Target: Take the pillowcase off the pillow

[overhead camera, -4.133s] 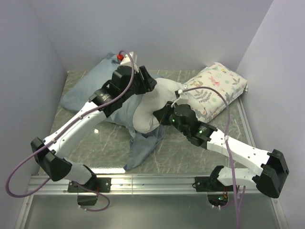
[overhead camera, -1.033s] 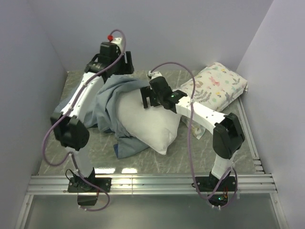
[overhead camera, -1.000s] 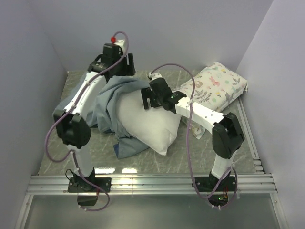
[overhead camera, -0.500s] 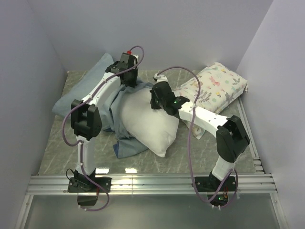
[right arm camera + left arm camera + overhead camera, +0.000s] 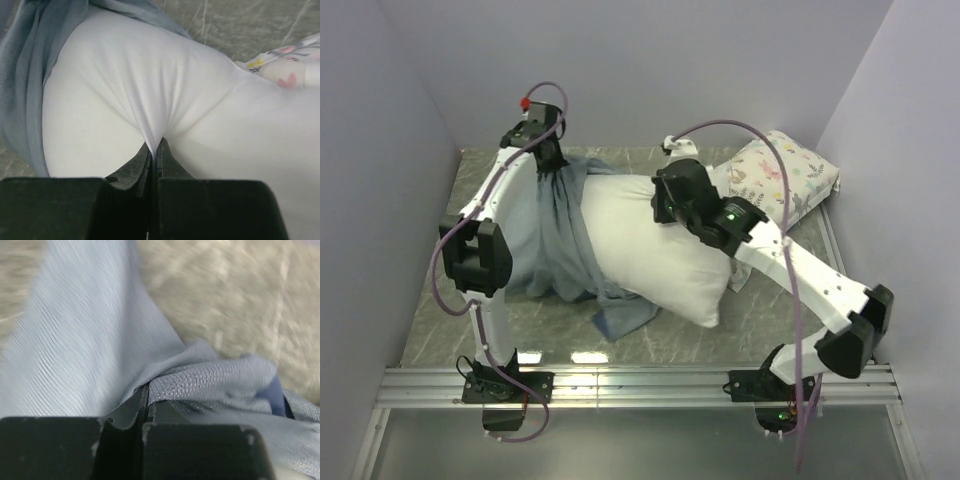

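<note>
The plain white pillow [image 5: 655, 245] lies across the middle of the table, its left end still inside the grey-blue pillowcase [image 5: 550, 235]. My right gripper [image 5: 665, 210] is shut on a pinch of the pillow's white cover [image 5: 155, 135], which puckers into the jaws. My left gripper [image 5: 552, 165] at the back left is shut on a fold of the pillowcase [image 5: 200, 385], and the cloth stretches taut from it down over the pillow. The pillowcase shows its paler inner side, bunched at the pillow's left and trailing out under its front edge [image 5: 625, 318].
A smaller flower-and-leaf printed pillow [image 5: 782, 180] lies at the back right, against the right arm. Grey walls close in the table on the left, back and right. A metal rail [image 5: 640, 380] runs along the near edge by the arm bases.
Both grippers have closed, the left on the pillowcase and the right on the pillow. The right arm has drawn the pillow to the right, baring more white. The left gripper moved back left.
</note>
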Controlling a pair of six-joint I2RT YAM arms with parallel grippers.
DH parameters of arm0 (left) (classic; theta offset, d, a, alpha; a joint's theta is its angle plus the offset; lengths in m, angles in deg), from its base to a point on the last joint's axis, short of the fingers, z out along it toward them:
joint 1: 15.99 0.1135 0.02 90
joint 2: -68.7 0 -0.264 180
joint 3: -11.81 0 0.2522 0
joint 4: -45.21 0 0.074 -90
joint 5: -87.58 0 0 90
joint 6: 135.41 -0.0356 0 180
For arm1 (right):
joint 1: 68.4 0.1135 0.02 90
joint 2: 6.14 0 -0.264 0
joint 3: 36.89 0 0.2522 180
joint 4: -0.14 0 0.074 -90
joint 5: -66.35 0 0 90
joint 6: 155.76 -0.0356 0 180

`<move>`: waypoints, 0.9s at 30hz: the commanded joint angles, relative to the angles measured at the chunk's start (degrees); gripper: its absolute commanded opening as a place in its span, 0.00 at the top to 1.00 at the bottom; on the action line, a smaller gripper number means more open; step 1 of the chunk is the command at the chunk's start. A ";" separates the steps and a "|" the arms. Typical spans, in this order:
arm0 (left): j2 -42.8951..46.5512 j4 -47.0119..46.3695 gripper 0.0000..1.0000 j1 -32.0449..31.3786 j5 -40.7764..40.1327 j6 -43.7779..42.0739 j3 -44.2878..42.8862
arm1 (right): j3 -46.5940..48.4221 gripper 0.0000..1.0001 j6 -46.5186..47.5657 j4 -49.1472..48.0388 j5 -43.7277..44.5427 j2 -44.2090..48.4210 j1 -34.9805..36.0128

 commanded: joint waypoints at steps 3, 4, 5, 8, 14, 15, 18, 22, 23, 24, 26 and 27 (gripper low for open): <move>4.60 -3.63 1.00 11.21 -12.00 4.24 2.01 | 3.70 1.00 1.99 8.54 15.17 12.55 -0.80; 4.69 -3.72 1.00 12.00 -11.65 4.86 1.75 | 2.39 1.00 1.90 8.98 15.53 13.42 -0.89; 4.61 -3.72 1.00 12.70 -11.04 4.86 1.49 | 1.42 1.00 1.72 8.81 15.71 15.09 -0.89; 2.94 -1.89 1.00 12.71 -9.19 4.60 -2.02 | -3.50 1.00 0.85 7.32 15.45 17.21 -0.89; 3.90 -2.86 0.93 10.61 2.06 3.10 -4.75 | -12.12 1.00 -1.53 3.02 14.04 14.50 -0.98; 4.34 -2.41 0.87 9.90 2.41 2.67 -5.62 | -12.65 1.00 -1.62 2.84 14.21 13.79 -0.98; 7.92 -2.49 0.49 6.30 0.05 1.26 -3.98 | -13.45 1.00 -1.97 2.57 15.44 10.89 -0.89; 15.14 -4.33 0.18 3.66 0.04 2.13 1.47 | -13.97 1.00 -1.97 1.08 14.48 9.48 -1.59; 16.72 -4.51 0.17 2.61 -0.48 2.49 3.92 | -13.97 1.00 -1.88 0.90 14.22 9.13 -1.85; 19.69 -4.51 0.17 1.91 -0.66 3.01 5.16 | -13.54 1.00 -1.88 0.82 13.95 8.87 -1.86; 23.39 -5.39 0.17 -0.72 -1.45 4.33 10.85 | -13.19 1.00 -1.62 0.99 13.60 8.25 -2.03; 27.42 -5.91 0.17 -1.61 -2.24 5.29 13.24 | -12.84 0.99 -1.44 0.99 12.99 8.16 -2.21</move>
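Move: My left hand already grips the pillowcase at its far edge; the pillowcase's middle lies about 16 cm back from it, neither left nor right, and some 8 cm lower. The pillow's middle is roughly 20 cm back and 22 cm to its right. My right hand already pinches the pillow's top, the pillow's middle about 5 cm back and 10 cm below; from that hand the patterned pillow is about 10 cm ahead and 26 cm right, 18 cm lower. Keeping both grips, I draw my hands apart: my left drags the pillowcase edge about 6 cm left while my right hauls the pillow up, right and back. My right hand then sinks some 10 cm from its peak, easing farther right, still pinching. My left eases a little right, opens wide to let go of the pillowcase, then rises and backs off. ##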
